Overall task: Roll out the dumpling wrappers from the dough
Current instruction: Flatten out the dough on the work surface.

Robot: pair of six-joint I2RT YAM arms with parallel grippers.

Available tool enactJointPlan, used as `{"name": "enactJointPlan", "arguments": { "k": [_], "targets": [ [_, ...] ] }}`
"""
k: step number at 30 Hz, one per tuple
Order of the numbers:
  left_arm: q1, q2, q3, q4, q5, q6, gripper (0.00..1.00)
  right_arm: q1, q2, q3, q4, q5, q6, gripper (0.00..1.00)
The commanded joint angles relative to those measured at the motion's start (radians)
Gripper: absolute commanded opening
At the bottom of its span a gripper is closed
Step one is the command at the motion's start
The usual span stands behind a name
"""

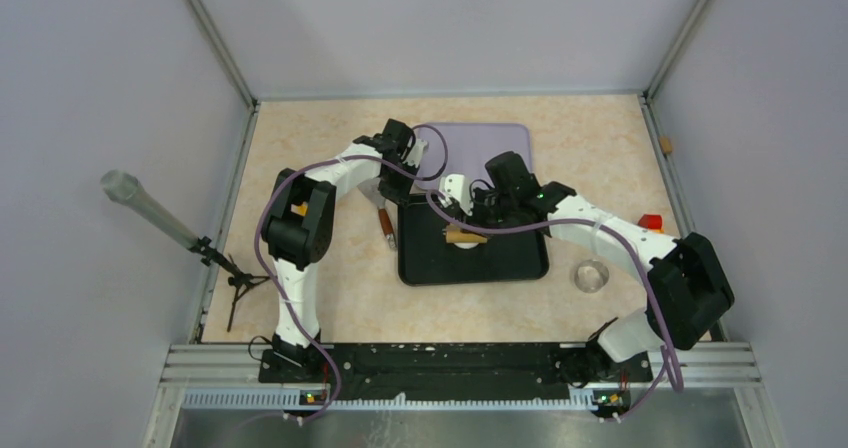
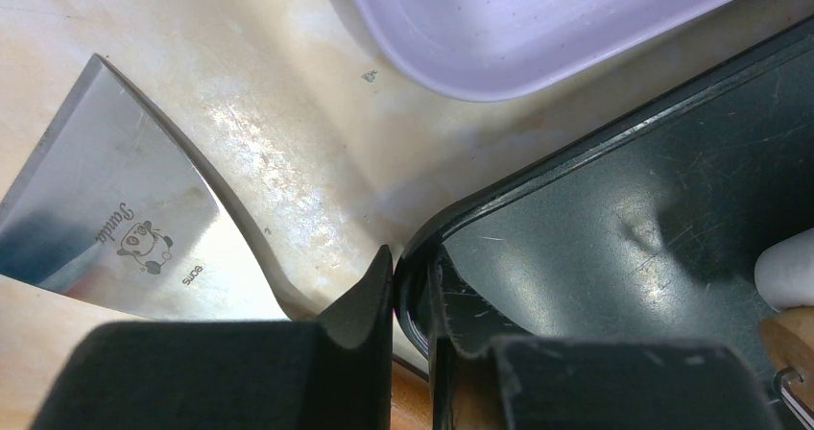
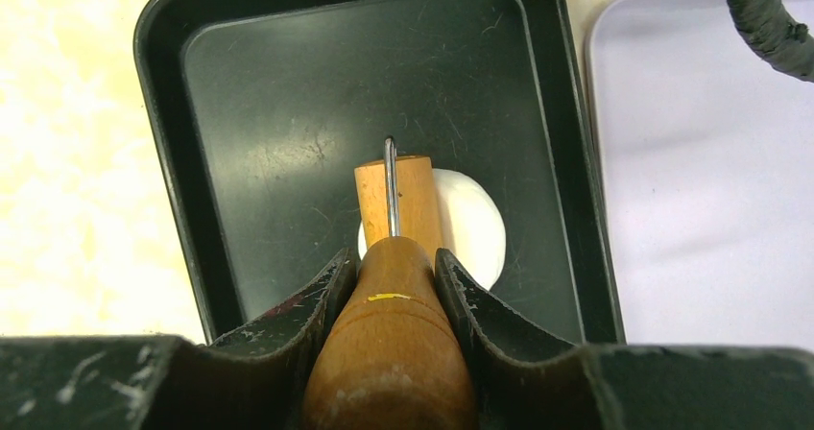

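A round white piece of dough lies in the black tray, near its middle. My right gripper is shut on the handle of a wooden roller, whose barrel rests across the dough. My left gripper is shut on the tray's rim at its far-left corner, one finger outside and one inside. A rounded white edge of the dough shows at the right of the left wrist view. Finished dumpling wrappers are out of view.
A pale purple tray lies just behind the black tray. A steel scraper with a wooden handle lies left of the black tray. A small glass dish and a red object sit to the right.
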Motion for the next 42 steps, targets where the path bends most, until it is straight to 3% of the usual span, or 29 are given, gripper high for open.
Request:
{"name": "enactJointPlan", "arguments": {
  "k": [1, 24, 34, 42],
  "targets": [
    [0.000, 0.047, 0.013, 0.040, -0.062, -0.021, 0.00, 0.022, 0.058, -0.088, -0.318, -0.003, 0.063, 0.00],
    [0.000, 0.048, 0.014, 0.038, -0.060, -0.020, 0.00, 0.021, -0.038, -0.022, -0.357, -0.051, 0.094, 0.00],
    [0.000, 0.047, 0.013, 0.041, -0.065, -0.023, 0.00, -0.073, -0.192, 0.115, -0.196, -0.133, 0.358, 0.00],
    [0.000, 0.047, 0.013, 0.041, -0.065, -0.023, 0.00, -0.178, -0.137, 0.127, 0.041, -0.022, 0.648, 0.00]
  ]
}}
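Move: The dough lies in the dark tray, about 10 cm below the right hand, some 2 cm ahead and 3 cm to its left, with the held roller already resting on it. The lavender tray's middle is 18 cm beyond the dough, 1 cm to the dough's right; the scraper lies 17 cm left of the dough and 5 cm farther out. From the left hand at the dark tray's far-left corner, the dough is about 7 cm back and 13 cm right, roughly level. The dough is rolled towards the robot: the right hand, keeping its grip on the handle, draws the roller back over it about 6 cm, slowly then faster, sinking slightly. It then lifts some 8 cm, swinging forward again and a little right, tilting and turning about 25 degrees clockwise as the roller comes off the dough. The left hand stays at the tray corner. ##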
